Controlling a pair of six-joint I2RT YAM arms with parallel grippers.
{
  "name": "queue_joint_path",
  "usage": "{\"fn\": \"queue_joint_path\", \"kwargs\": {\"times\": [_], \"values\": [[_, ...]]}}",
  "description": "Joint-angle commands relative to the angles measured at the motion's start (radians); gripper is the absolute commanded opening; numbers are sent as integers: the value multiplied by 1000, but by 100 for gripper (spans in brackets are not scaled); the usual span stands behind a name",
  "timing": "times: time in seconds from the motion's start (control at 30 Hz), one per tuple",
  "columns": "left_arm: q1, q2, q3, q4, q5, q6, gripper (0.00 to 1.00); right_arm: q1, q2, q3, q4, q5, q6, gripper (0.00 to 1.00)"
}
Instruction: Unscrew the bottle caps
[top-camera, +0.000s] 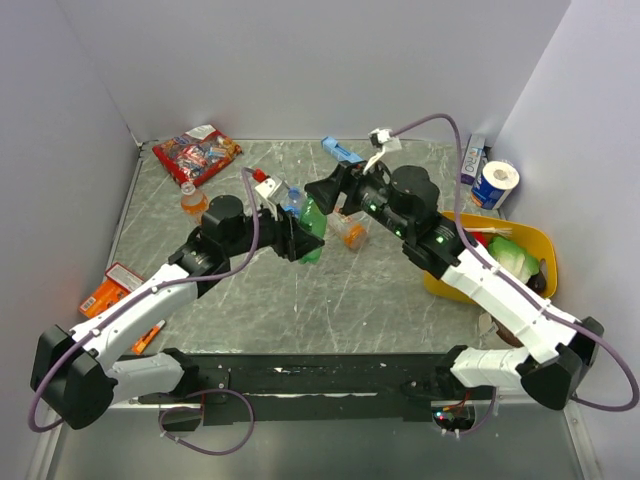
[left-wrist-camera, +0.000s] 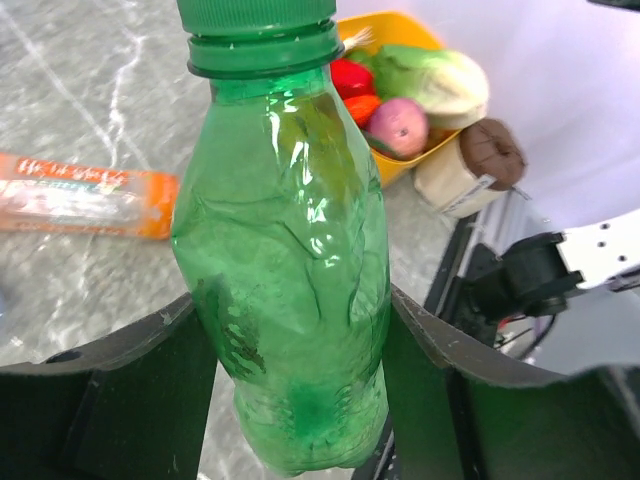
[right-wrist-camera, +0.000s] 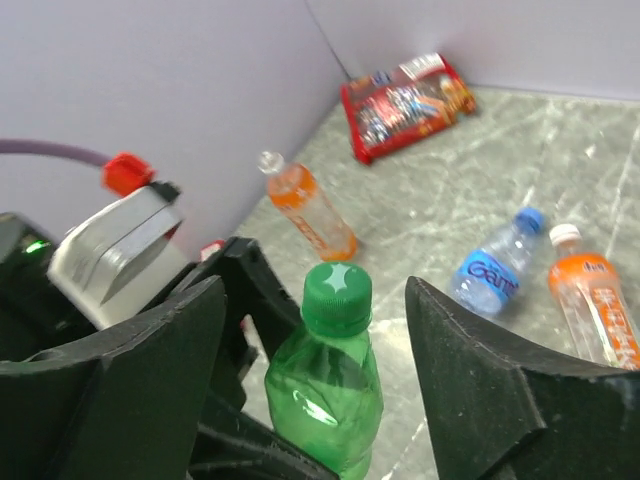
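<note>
My left gripper is shut on the lower body of the green bottle, which stands upright with its green cap on. The right gripper hangs open around that cap, and both fingers stand clear of it. In the top view the green bottle is at mid-table between the left gripper and the right gripper. A clear bottle with a blue label and an orange bottle lie on the table. A second orange bottle stands near the left wall.
A red snack packet lies at the back left. A yellow bin of toy food sits at the right, with a tape roll behind it. A flat blue box lies at the back. Orange packets lie near the left edge.
</note>
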Motion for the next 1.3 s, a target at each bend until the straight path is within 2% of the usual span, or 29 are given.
{"fn": "queue_joint_path", "kwargs": {"times": [0.0, 0.27, 0.43, 0.67, 0.97, 1.07, 1.1, 1.17, 1.2, 1.27], "values": [[-25, -22, 50, -52, -101, 74, 42, -2, 56, 87, -88, -3, -17, 77], [-37, -24, 52, -63, -134, 86, 43, -2, 108, 110, -90, -49, -8, 72], [-41, -24, 53, -67, -140, 95, 42, -7, 109, 87, -50, -90, 2, 61], [-51, -24, 55, -69, -137, 101, 42, -18, 101, 61, -15, -104, 19, 60], [-71, -21, 55, -78, -140, 120, 42, -25, 99, 43, -1, -105, 25, 51], [-83, -19, 56, -84, -147, 130, 43, -30, 99, 40, 2, -108, 25, 41], [-84, -19, 58, -87, -149, 138, 43, -32, 101, 40, 4, -119, 25, 32], [-89, -22, 59, -92, -154, 144, 42, -38, 98, 31, 10, -133, 27, 24], [-90, -24, 59, -92, -154, 149, 42, -44, 98, 27, 21, -141, 30, 16], [-89, -30, 58, -90, -134, 157, 43, -56, 92, 8, 37, -188, 27, 9]]}}
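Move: Just below the open right fingers sits the green bottle's cap, about 2 cm ahead, 3 cm to the left and 3 cm lower. The left hand already holds that bottle by its body, the cap some 9 cm above it and 1 cm ahead. On the table roughly 32 cm below the right hand, the water bottle lies about 15 cm ahead and 7 cm left; the capped orange bottle lies 14 cm ahead and 5 cm right. Sinking about 4.5 cm while easing some 2 cm left and slightly forward, the right hand tips its fingers a few degrees down onto the green bottle's cap, narrowing as it comes; it then hovers nearly still and pinches the cap between its fingertips. The left hand keeps its grip on the bottle, lowering it about 2 cm and tilting it a little. ##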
